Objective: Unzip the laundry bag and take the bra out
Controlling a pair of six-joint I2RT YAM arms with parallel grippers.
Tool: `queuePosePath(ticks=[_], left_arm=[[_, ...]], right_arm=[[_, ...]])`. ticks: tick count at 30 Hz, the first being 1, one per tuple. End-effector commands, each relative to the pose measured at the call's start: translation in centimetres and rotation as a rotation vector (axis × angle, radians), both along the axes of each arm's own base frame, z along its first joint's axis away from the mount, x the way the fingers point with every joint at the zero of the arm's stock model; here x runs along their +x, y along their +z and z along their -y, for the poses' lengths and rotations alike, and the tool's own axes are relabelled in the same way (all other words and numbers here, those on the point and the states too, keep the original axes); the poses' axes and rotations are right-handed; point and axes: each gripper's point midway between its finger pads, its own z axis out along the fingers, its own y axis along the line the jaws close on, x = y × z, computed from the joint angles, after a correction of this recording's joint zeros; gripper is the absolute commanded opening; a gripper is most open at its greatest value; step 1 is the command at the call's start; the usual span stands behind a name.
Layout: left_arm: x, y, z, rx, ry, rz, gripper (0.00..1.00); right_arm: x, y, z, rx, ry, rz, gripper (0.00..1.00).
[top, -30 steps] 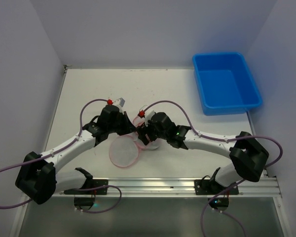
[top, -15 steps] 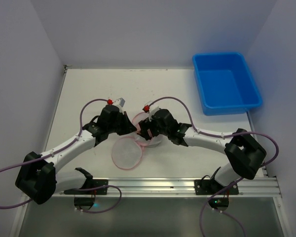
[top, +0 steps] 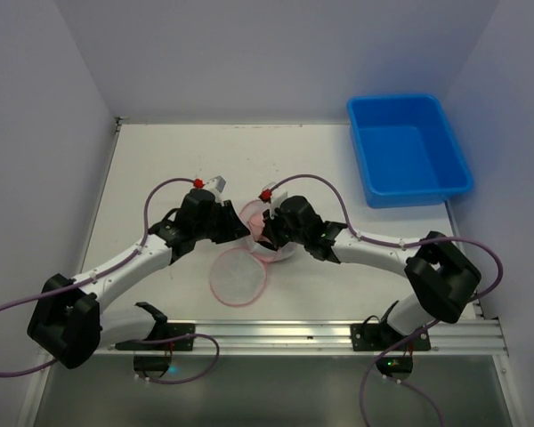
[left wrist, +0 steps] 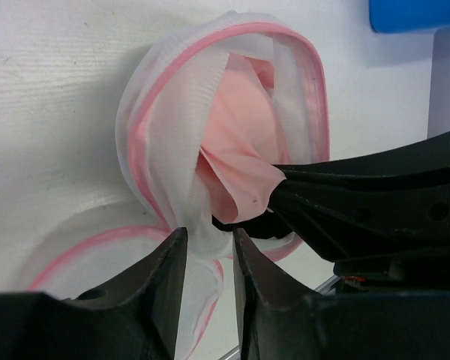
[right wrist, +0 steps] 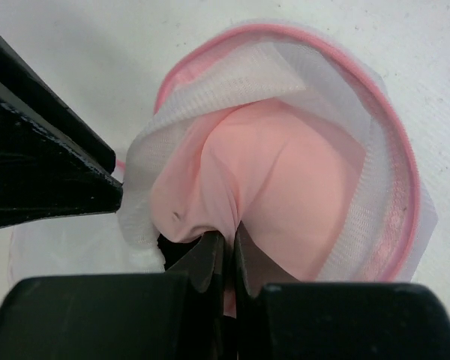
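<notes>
The laundry bag [left wrist: 146,112], white mesh with pink trim, lies unzipped on the table between both arms. Its round lid flap [top: 238,276] is spread flat in front of it. The pale pink bra [right wrist: 300,180] bulges out of the bag's mouth. My right gripper [right wrist: 229,234] is shut on a fold at the bra's near edge. My left gripper [left wrist: 208,234] is at the bag's rim. Its jaws stand a little apart, with a bunch of white mesh [left wrist: 199,217] loose between the fingertips. The two grippers nearly touch over the bag [top: 265,242].
A blue plastic bin [top: 408,149] stands at the back right, well away from the arms. The metal rail [top: 338,334] runs along the table's near edge, just in front of the lid flap.
My right gripper closed on the bra. My left gripper's jaws have parted on the mesh. The lid flap slid slightly right.
</notes>
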Motion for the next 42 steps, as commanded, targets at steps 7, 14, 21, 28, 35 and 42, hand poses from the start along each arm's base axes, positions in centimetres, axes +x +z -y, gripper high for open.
queuePosePath(ticks=[7,14,21,28,35,42], left_arm=[[0.2,1.9,0.3,-0.049,-0.005,0.053,0.43],[0.9,-0.4,-0.6,0.004,0.046,0.019,0.43],[1.1,0.0,-1.5,-0.016,0.085,0.028,0.43],[0.9,1.3,-4.1,-0.009,0.116,0.060,0.44],[0.1,3.6,-5.3,-0.023,0.122,0.110,0.70],[0.1,3.9,-6.8,0.026,0.136,0.115,0.93]], right_arm=[[-0.3,3.8,0.6,0.118,-0.058,-0.008,0.00],[-1.1,7.8,0.3,0.239,-0.040,0.004,0.00],[-1.6,14.4,1.6,0.408,-0.021,0.059,0.00],[-1.9,20.2,2.1,0.507,0.019,0.134,0.00],[-2.5,25.0,1.6,0.589,0.107,0.230,0.00],[0.1,29.5,3.8,0.586,0.008,0.378,0.00]])
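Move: The pink bra is already pinched in the right fingers, its main body bunched in the open laundry bag about 3 cm ahead, 1 cm left and 3 cm below that hand. The bag's middle is roughly 2 cm ahead and 5 cm down; a black item inside lies some 4 cm straight below. The unzipped lid rests about 9 cm back, 7 cm left and 9 cm below. From the left hand the bra is some 3 cm ahead, 4 cm right and 4 cm below. The pink bra, still pinched in the shut right fingers, is drawn almost straight up from the laundry bag, over 20 cm, as that wrist swings some 30 degrees until the fingers point nearly level and leftward. The left hand dips slightly, then clears off to its left and up, away from the bag, opening its fingers wide. ##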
